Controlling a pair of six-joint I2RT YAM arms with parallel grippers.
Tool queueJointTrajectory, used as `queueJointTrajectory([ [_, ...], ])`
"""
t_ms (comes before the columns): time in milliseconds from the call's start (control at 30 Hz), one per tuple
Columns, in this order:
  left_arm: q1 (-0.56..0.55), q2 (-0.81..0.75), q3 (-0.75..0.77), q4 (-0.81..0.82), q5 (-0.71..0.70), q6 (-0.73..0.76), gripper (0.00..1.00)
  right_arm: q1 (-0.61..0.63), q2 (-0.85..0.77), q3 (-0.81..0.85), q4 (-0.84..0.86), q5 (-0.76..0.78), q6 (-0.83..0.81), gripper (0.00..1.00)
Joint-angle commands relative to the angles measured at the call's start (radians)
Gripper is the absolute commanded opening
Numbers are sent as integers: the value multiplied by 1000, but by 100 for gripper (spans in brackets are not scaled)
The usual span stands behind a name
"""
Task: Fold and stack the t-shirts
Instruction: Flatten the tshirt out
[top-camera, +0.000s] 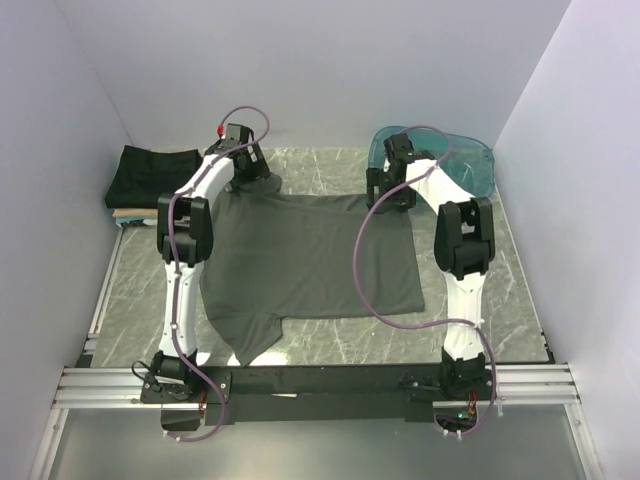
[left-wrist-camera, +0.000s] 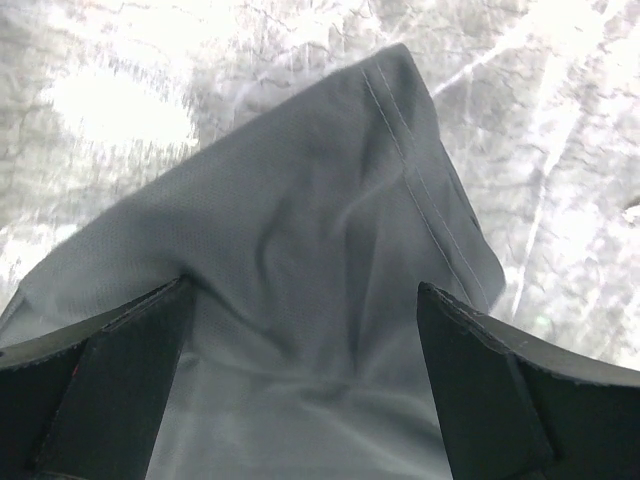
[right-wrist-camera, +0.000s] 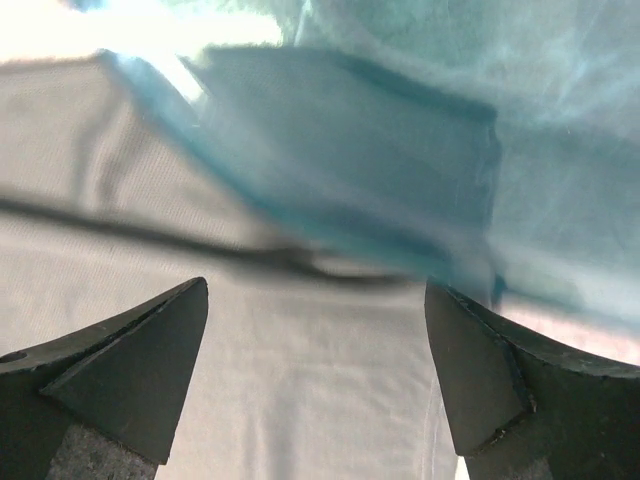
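A dark charcoal-grey t-shirt (top-camera: 300, 260) lies spread flat in the middle of the marble table. My left gripper (top-camera: 250, 182) hangs over its far left corner. In the left wrist view that hemmed corner (left-wrist-camera: 300, 220) lies between the open fingers (left-wrist-camera: 305, 290), which hold nothing. My right gripper (top-camera: 388, 192) stands at the shirt's far right corner, beside the teal tub. Its jaws (right-wrist-camera: 317, 290) are open over cloth (right-wrist-camera: 300, 400) that looks pale and washed out in the right wrist view. A folded black t-shirt (top-camera: 150, 172) rests at the far left on a tan one (top-camera: 125, 212).
The translucent teal plastic tub (top-camera: 462, 160) sits at the far right corner and fills the top of the right wrist view as a teal wall (right-wrist-camera: 380, 150). White walls close in the table on three sides. A metal rail (top-camera: 320, 385) runs along the near edge.
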Motion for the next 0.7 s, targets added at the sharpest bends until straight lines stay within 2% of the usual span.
queueJointTrajectory([
  [0,-6,-170,-13,-19,9,4,99,7,-169,-41,38,-13,-21,95],
  [67,-16,-277,-79,-25,-2,-17,99,18,-256,-136,76,-12,-14,95],
  [133,-26,-364,-222,-24,-25,-54,99,41,-342,-247,106,-12,8,95],
  [167,-32,-458,-279,-21,-33,-71,99,51,-372,-287,136,-12,17,95],
  [200,-39,-510,-396,-21,-42,-91,99,67,-402,-330,153,-10,26,95],
  [267,-69,-657,-521,-22,-66,-152,99,87,-491,-450,201,2,69,96],
  [300,-85,-710,-655,-21,-85,-180,99,94,-522,-492,218,7,84,96],
  [333,-127,-813,-723,-19,-115,-229,99,110,-585,-569,234,11,116,96],
  [400,-180,-912,-904,-30,-155,-278,99,122,-654,-647,279,22,147,96],
  [467,-264,-1047,-1015,-76,-194,-368,99,124,-752,-742,299,45,201,96],
  [600,-391,-1260,-1303,-145,-157,-503,99,122,-927,-893,334,146,265,96],
  [667,-448,-1368,-1379,-204,-113,-559,99,121,-1024,-956,330,209,302,97],
])
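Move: The near sleeve lies roughly 47 cm straight back from the left hand and 4 cm lower; the far sleeve is just below and ahead, about 2 cm out and 1 cm right. The folded stack is some 32 cm left, level with that hand. From the right hand, the near hem corner is about 35 cm back, 8 cm right and 4 cm down, while the basin sits around 10 cm ahead and 14 cm right. Both open hands come up off the shirt's far side and sweep back over it towards the robot. The left goes fast, about 35 cm back towards the near sleeve, arching some 13 cm up and then sinking by half; the right draws back about 17 cm towards the near hem corner, rising about 7 cm as its fingers tip outward. ##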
